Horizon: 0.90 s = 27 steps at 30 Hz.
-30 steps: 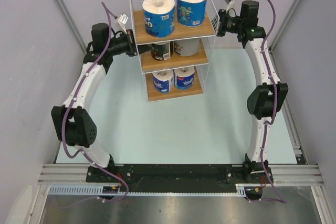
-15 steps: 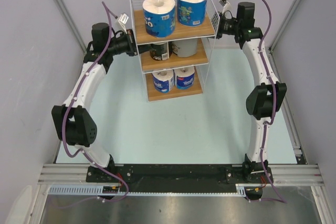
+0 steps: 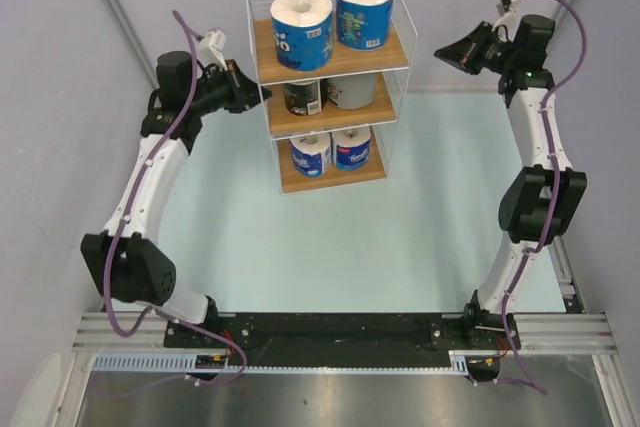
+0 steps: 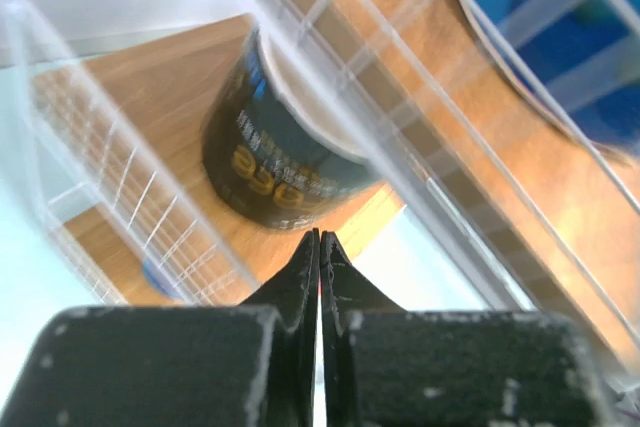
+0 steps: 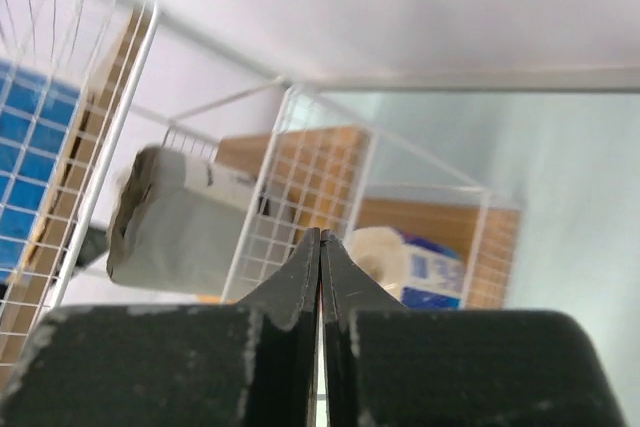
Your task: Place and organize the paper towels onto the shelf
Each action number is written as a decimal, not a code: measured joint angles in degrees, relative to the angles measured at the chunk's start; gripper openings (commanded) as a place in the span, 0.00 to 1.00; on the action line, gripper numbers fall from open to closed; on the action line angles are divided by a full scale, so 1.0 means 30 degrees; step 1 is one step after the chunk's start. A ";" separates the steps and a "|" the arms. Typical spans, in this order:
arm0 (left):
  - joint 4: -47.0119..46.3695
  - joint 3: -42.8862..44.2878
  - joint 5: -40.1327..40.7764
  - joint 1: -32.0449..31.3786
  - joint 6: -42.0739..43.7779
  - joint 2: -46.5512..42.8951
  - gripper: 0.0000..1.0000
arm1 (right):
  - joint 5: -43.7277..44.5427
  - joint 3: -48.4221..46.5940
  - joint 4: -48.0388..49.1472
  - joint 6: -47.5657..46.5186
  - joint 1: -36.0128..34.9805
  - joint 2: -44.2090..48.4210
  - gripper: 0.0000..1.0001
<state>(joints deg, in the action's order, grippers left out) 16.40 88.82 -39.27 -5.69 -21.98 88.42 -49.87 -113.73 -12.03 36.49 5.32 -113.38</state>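
Observation:
The shelf (image 3: 340, 65) stands at the back centre with paper towels on all three boards. Two blue-wrapped rolls (image 3: 301, 29) stand on top, a dark roll (image 3: 306, 97) and a grey roll (image 3: 354, 92) in the middle, and two blue rolls (image 3: 311, 154) at the bottom. My left gripper (image 3: 258, 99) is shut and empty, just outside the shelf's left side at middle-tier height. In the left wrist view its tip (image 4: 320, 237) points at the dark roll (image 4: 275, 162). My right gripper (image 3: 441, 51) is shut and empty, off the shelf's right side, facing the grey roll (image 5: 170, 222).
Grey walls close in behind and on both sides of the pale table (image 3: 380, 237). The shelf's white wire mesh (image 5: 300, 177) stands between my right gripper and the rolls. The arm bases sit on the black rail (image 3: 330, 332) at the near edge.
The right arm has swung out to the right, away from the shelf's top corner. The left arm has drawn back a little to the left. Both grippers stay shut.

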 measured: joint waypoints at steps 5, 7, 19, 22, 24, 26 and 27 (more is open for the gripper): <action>-0.0211 -0.2171 0.1581 0.1020 -0.0277 -0.2747 0.00 | 0.1515 0.0160 -0.0044 0.0087 0.0794 0.0933 0.00; -0.0386 -0.3038 0.2382 0.1464 -0.0546 -0.3905 0.01 | 0.1902 -0.0015 -0.0240 -0.0029 0.0758 0.1355 0.00; -0.3650 -0.2149 0.4014 0.1821 -0.2769 -0.6819 0.00 | 0.0117 -0.7716 -0.1982 -0.0452 0.0597 0.0117 0.00; -0.4524 -0.1202 0.3636 0.1821 -0.3308 -0.6266 0.00 | -0.0583 -0.7716 -0.1982 -0.0481 0.0408 0.0029 0.00; -0.5027 -0.0539 0.3344 0.1821 -0.3628 -0.5843 0.00 | -0.0947 -0.7716 -0.2018 -0.0532 0.0189 -0.0029 0.00; -0.5442 0.0146 0.2973 0.1821 -0.3905 -0.5442 0.00 | -0.1260 -0.7716 -0.2018 -0.0605 -0.0051 -0.0029 0.00; -0.5625 0.0561 0.2761 0.1821 -0.4073 -0.5202 0.00 | -0.1399 -0.7716 -0.2018 -0.0692 -0.0197 -0.0029 0.00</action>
<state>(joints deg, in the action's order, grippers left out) -0.47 90.50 -30.98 -0.23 -34.20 72.82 -54.06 -136.88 -18.09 34.41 4.73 -113.47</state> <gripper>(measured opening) 0.005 0.007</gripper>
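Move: The blue top-left roll on the top shelf lies about 8 cm ahead of the left hand, 8 cm to its right and 8 cm above. The dark roll on the middle shelf is roughly 7 cm ahead, 8 cm right and 6 cm below. From the right hand, the blue top-right roll is some 16 cm left, 1 cm ahead and 8 cm up; the gray roll below it is about 17 cm left, level fore and aft, 6 cm down. The loaded rack is left alone as both hands, fingers still shut, clear its sides and climb above the top shelf. The left swings some 7 cm out to the left and 6 cm back, then rises, tipping its fingers up about 25 degrees. The right goes a little farther right, rises about 14 cm, fingers tipping up, then stays high, drawing back and drifting left towards the rack. ##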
